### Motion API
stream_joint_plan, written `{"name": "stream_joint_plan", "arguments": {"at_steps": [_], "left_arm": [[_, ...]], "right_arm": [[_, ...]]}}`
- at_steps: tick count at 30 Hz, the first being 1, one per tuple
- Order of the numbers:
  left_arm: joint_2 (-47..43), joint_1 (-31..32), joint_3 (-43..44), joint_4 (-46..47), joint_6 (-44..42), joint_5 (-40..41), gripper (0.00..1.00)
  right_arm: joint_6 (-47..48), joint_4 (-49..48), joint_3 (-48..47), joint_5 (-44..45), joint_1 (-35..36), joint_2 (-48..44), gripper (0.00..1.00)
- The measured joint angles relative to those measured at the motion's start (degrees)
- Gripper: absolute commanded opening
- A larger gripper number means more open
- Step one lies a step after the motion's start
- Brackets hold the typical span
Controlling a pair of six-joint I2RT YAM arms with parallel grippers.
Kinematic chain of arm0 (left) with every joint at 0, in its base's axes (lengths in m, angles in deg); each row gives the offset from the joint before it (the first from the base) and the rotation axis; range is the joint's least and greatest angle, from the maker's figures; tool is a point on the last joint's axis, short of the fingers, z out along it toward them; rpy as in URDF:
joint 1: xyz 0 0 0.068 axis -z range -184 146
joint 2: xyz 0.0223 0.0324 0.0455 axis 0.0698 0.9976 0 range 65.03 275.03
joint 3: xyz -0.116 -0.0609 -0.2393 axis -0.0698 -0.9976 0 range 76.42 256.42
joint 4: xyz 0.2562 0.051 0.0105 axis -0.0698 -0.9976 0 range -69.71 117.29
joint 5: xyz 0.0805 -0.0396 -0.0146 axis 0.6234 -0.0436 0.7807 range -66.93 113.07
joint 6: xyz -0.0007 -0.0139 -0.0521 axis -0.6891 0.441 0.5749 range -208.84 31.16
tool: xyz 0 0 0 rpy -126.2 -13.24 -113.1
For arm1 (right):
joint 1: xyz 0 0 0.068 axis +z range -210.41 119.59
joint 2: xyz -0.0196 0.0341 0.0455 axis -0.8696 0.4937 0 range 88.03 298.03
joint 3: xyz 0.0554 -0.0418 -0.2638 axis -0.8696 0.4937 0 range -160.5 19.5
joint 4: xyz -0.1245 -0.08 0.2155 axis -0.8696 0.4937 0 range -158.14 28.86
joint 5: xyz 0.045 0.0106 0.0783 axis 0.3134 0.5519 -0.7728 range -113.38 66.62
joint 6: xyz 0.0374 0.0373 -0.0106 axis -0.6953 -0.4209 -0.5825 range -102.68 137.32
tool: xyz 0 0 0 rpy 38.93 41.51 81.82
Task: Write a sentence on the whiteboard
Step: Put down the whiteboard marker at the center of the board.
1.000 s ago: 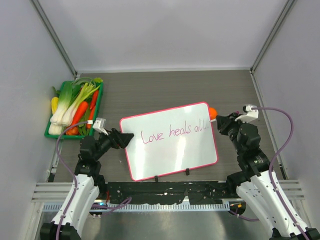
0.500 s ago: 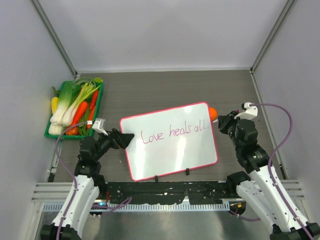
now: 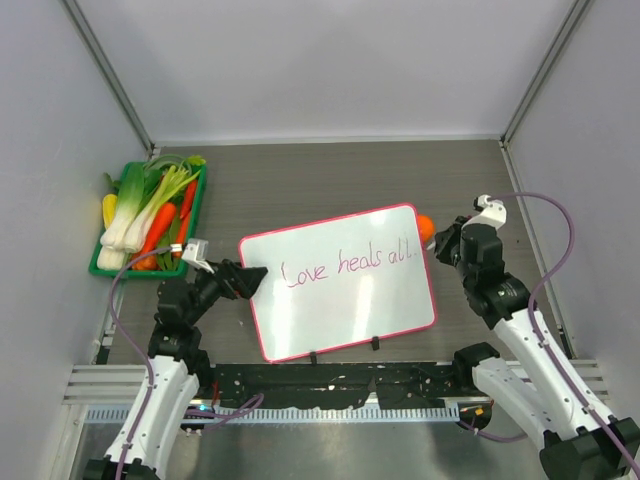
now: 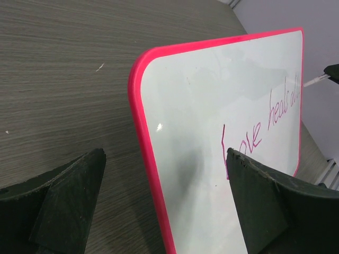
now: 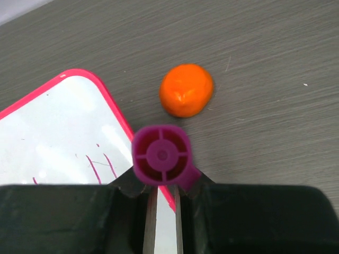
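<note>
The whiteboard [image 3: 350, 300], pink-framed, lies on the table with "Love heals all." [image 3: 345, 265] written on it in pink. My left gripper [image 3: 248, 280] is open at the board's left edge. In the left wrist view that gripper [image 4: 165, 159] straddles the pink frame [image 4: 139, 121]: one finger stands over the table, the other over the white surface by the word "Love" [image 4: 249, 138]. My right gripper [image 3: 445, 240] is at the board's far right corner. It is shut [image 5: 161, 185] on a magenta marker [image 5: 160, 155], seen end-on above the frame.
An orange, fruit-like thing [image 3: 426, 225] [image 5: 186, 90] lies on the table just beyond the board's far right corner, close to the right gripper. A green tray [image 3: 96, 268] of vegetables stands at the far left. Grey walls close in both sides.
The left jaws have stayed open at the board's edge. The right wrist has shifted a little away from me and leftward, still holding the marker. The board has not moved.
</note>
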Motion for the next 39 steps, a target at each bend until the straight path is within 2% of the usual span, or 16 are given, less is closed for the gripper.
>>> {"name": "stream_joint_plan", "arguments": {"at_steps": [7,16,22,30,39], "left_arm": [[-0.74,0.00,-0.33,-0.15,0.00,0.00,1.00],[-0.72,0.00,-0.42,-0.20,0.02,0.02,1.00],[-0.72,0.00,-0.42,-0.17,0.00,0.02,1.00],[-0.72,0.00,-0.42,-0.17,0.00,0.00,1.00],[-0.68,0.00,-0.44,-0.17,0.02,0.00,1.00]], "right_arm": [[-0.68,3.10,-0.59,1.01,-0.98,2.54,0.01],[-1.07,2.51,-1.05,0.57,-1.07,-2.32,0.01],[-1.07,2.38,-1.16,0.96,-1.07,5.05,0.01],[-1.14,2.51,-0.46,0.44,-1.84,9.79,0.01],[-1.18,2.84,-0.20,-5.62,-7.28,18.75,0.01]]}}
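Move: The marker is in the right gripper's grip. The whiteboard's centre, where it is to be laid, is some 22 cm to that hand's left, about 2 cm back and roughly 17 cm below. The orange lies about 10 cm ahead and 2 cm left, some 14 cm down; the written "all." is roughly 4 cm ahead and 9 cm left. From the left hand the board's centre lies about 18 cm right, 4 cm ahead and 13 cm below. The marker, still pinched in the nearly shut right gripper, is carried down just off the board's right edge, nearer than the orange. The right hand first dips and bobs back up a couple of centimetres, then sinks steadily to about 9 cm lower, with a slight drift right, tipping its fingers some 20 degrees further downward. ##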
